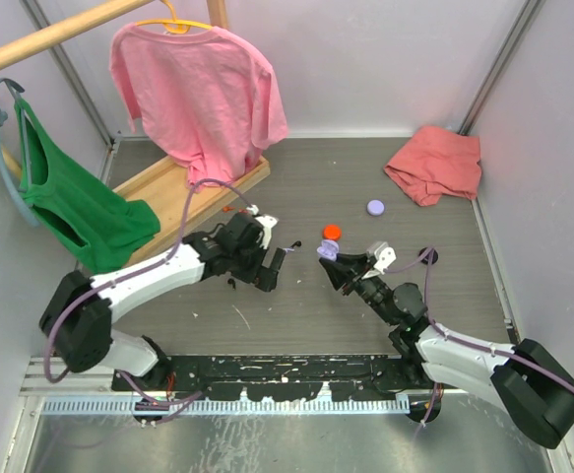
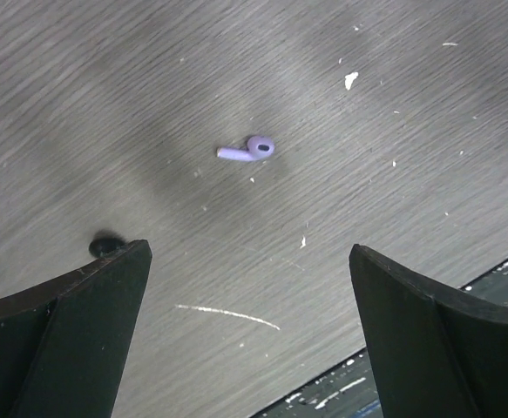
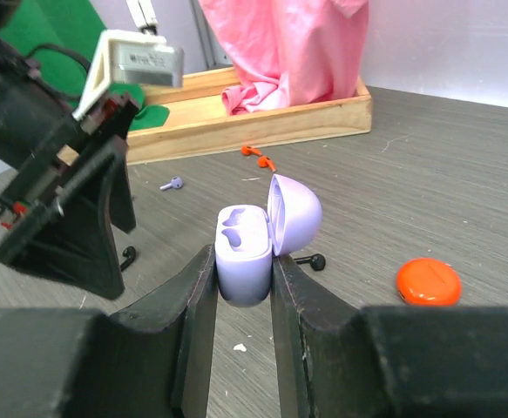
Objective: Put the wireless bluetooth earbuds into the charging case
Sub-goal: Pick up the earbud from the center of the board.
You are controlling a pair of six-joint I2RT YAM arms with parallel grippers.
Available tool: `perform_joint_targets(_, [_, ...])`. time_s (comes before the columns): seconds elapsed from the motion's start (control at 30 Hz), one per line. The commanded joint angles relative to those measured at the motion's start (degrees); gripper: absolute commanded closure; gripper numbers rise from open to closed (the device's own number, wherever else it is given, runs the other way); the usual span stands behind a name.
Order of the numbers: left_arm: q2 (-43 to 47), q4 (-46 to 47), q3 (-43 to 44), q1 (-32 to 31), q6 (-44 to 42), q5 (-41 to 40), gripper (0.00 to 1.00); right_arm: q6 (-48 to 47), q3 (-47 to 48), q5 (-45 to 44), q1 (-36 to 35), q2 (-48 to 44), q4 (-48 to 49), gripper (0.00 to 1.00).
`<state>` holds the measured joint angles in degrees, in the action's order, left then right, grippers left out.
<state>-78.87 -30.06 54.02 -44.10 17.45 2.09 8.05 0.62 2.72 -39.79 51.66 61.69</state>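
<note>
My right gripper (image 3: pixel 243 266) is shut on an open lilac charging case (image 3: pixel 244 251), lid tipped back and both sockets showing empty; from above the case (image 1: pixel 328 252) hangs mid-table. My left gripper (image 2: pixel 247 252) stands open above the table, nothing between its fingers. A lilac earbud (image 2: pixel 252 149) lies on the wood grain ahead of it, apart from both fingers. The same lilac earbud (image 3: pixel 172 183) shows beyond the case. One black earbud (image 3: pixel 310 259) lies left of the case, another (image 3: pixel 128 257) by the left gripper (image 3: pixel 71 218). Two orange-red earbuds (image 3: pixel 259 157) lie near the wooden tray.
A closed orange-red case (image 3: pixel 428 281) lies just behind the held case, and a closed lilac round case (image 1: pixel 375 207) further back. A wooden tray (image 1: pixel 168 182) with a hanging pink shirt (image 1: pixel 203 89) stands back left, a green top (image 1: pixel 75 207) at left, a salmon cloth (image 1: pixel 436 163) back right.
</note>
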Motion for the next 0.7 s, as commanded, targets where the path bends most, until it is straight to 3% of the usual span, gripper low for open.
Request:
perform_joint_targets(0.0, [-5.7, 4.4, 5.9, -2.5, -5.6, -2.6, 0.01, -0.6, -0.5, -4.2, -0.3, -1.1, 4.3, 0.99])
perform_joint_targets(0.37, [-18.6, 4.4, 13.0, -3.2, -8.5, 0.1, 0.21, -1.2, -0.4, -6.4, -0.3, -0.7, 3.4, 0.99])
perform_joint_targets(0.67, [-23.0, 3.5, 14.4, -3.2, -8.0, 2.5, 0.23, -1.2, -0.1, -6.7, -0.3, 0.0, 2.9, 0.99])
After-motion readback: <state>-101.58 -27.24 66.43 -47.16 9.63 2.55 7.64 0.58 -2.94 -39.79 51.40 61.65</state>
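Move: The lone purple earbud at the board's centre lies about 9 cm below the left hand, some 2 cm ahead and 3 cm to the right. A black earbud is about 8 cm to the left of it and level with it; the second purple earbud lies roughly 7 cm beyond it and 4 cm to its right. From the right hand the lone purple earbud is some 12 cm left, 1 cm ahead and 16 cm below. Bring the left gripper down and to the right towards the lone purple earbud, sinking nearly 6 cm and shifting about 5 cm right, with some 3 cm forward mostly early on. Turn the wrist roughly 10 degrees clockwise and tip its left side up a little, while drawing the wide-open fingers in by about a quarter. Keep the purple case gripped in the right hand. ##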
